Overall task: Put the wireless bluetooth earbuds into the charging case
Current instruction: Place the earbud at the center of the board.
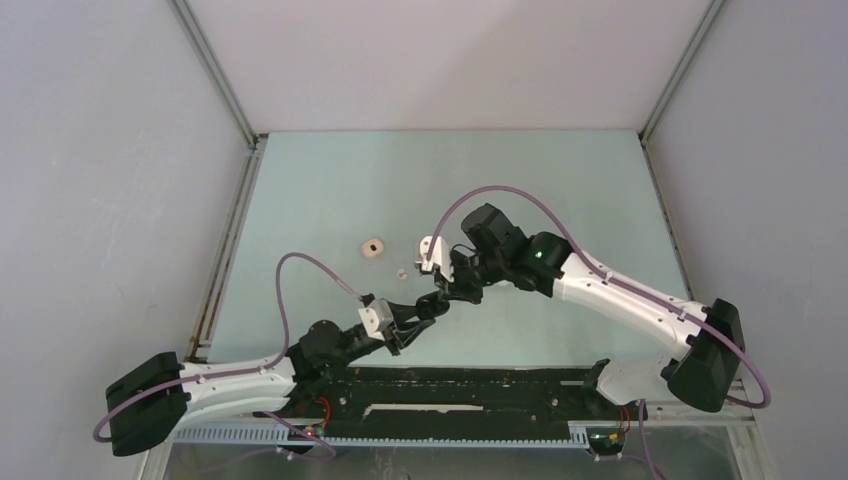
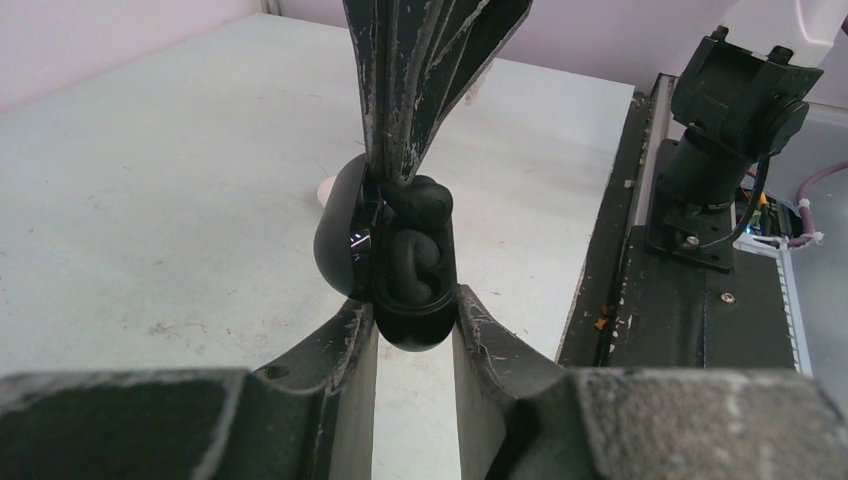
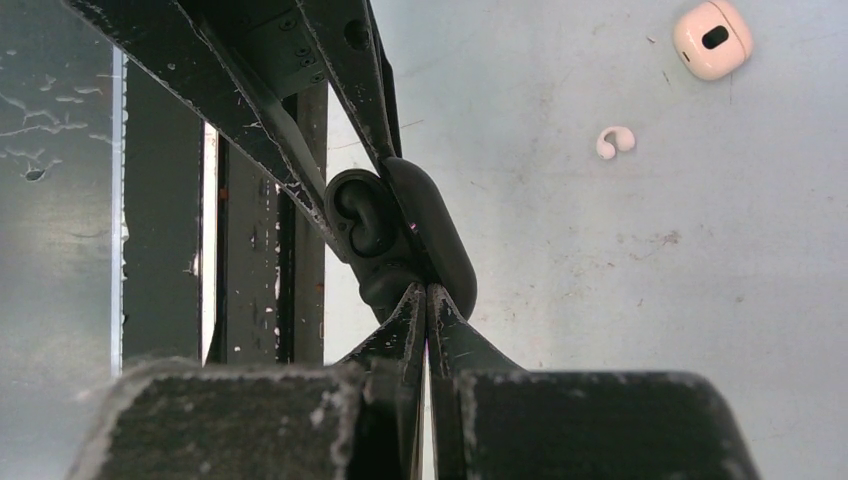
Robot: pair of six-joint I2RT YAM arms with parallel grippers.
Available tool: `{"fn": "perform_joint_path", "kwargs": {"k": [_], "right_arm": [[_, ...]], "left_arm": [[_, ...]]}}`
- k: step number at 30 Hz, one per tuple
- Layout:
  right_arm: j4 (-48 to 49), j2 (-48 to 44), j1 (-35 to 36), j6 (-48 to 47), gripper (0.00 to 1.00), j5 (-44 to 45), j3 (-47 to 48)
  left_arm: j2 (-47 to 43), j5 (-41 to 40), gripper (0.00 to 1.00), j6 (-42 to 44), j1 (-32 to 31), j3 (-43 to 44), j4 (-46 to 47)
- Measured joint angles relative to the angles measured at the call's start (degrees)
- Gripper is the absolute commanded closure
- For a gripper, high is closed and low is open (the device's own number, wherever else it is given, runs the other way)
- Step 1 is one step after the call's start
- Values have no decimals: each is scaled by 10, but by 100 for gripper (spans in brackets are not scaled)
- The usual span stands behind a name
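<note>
A black charging case (image 2: 413, 325) is open, its lid (image 2: 335, 235) swung to the left. My left gripper (image 2: 413, 305) is shut on the case's base and holds it above the table. A black earbud (image 2: 408, 262) sits in the case, and a second black earbud (image 2: 428, 200) sits above it. My right gripper (image 3: 427, 295) is shut, its tips pressed against the case between the lid (image 3: 440, 235) and the base, beside a black earbud (image 3: 360, 215). In the top view the two grippers meet, the left one (image 1: 418, 313) below and left of the right one (image 1: 442, 294).
A pale pink case (image 3: 712, 38) lies closed on the table, also in the top view (image 1: 373, 247). A loose pale earbud (image 3: 613, 141) lies near it, also in the top view (image 1: 401, 272). The black base rail (image 1: 450, 385) runs along the near edge.
</note>
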Motion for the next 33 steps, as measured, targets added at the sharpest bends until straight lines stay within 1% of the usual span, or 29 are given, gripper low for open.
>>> {"fn": "perform_joint_path", "kwargs": {"k": [15, 18, 21, 26, 30, 33], "right_arm": [[11, 0, 28, 2, 100, 61, 0], [7, -9, 24, 1, 100, 66, 0], [0, -22, 8, 2, 100, 61, 0], [2, -35, -57, 7, 100, 50, -24], [6, -28, -89, 21, 100, 62, -57], [26, -6, -102, 43, 100, 84, -80]], "left_arm": [[5, -13, 100, -12, 4, 0, 0], [5, -31, 100, -11, 4, 0, -5], [4, -61, 100, -11, 4, 0, -22], [4, -100, 100, -10, 4, 0, -52], [4, -115, 100, -10, 5, 0, -63], [-4, -121, 100, -10, 5, 0, -71]]}}
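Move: The right fingers hold a black earbud at the upper well of the open black case, which the left hand grips from its left; the case's middle is about 2 cm back, 2 cm left and 2 cm below the right hand. The bare middle of the board is some 11 cm ahead, 8 cm right and 18 cm below the right hand, about 13 cm ahead, 12 cm right and 15 cm below the left. On the table, a white earbud lies roughly 14 cm ahead and 9 cm left of the right hand, and a pale case 14 cm ahead and 15 cm right. After lingering at the case with only a slight tilt, the right hand keeps its shut grip on the black earbud, rises barely a centimetre and swings right and forward away from the case, then sinks towards the bare middle of the board, about 6 cm each way to the right and forward and 5 cm down, turning some 20 degrees clockwise. The left hand keeps hold of the open case and carries it about 3 cm forward, 3 cm down and 2 cm left, turning it some 10 degrees counter-clockwise. ##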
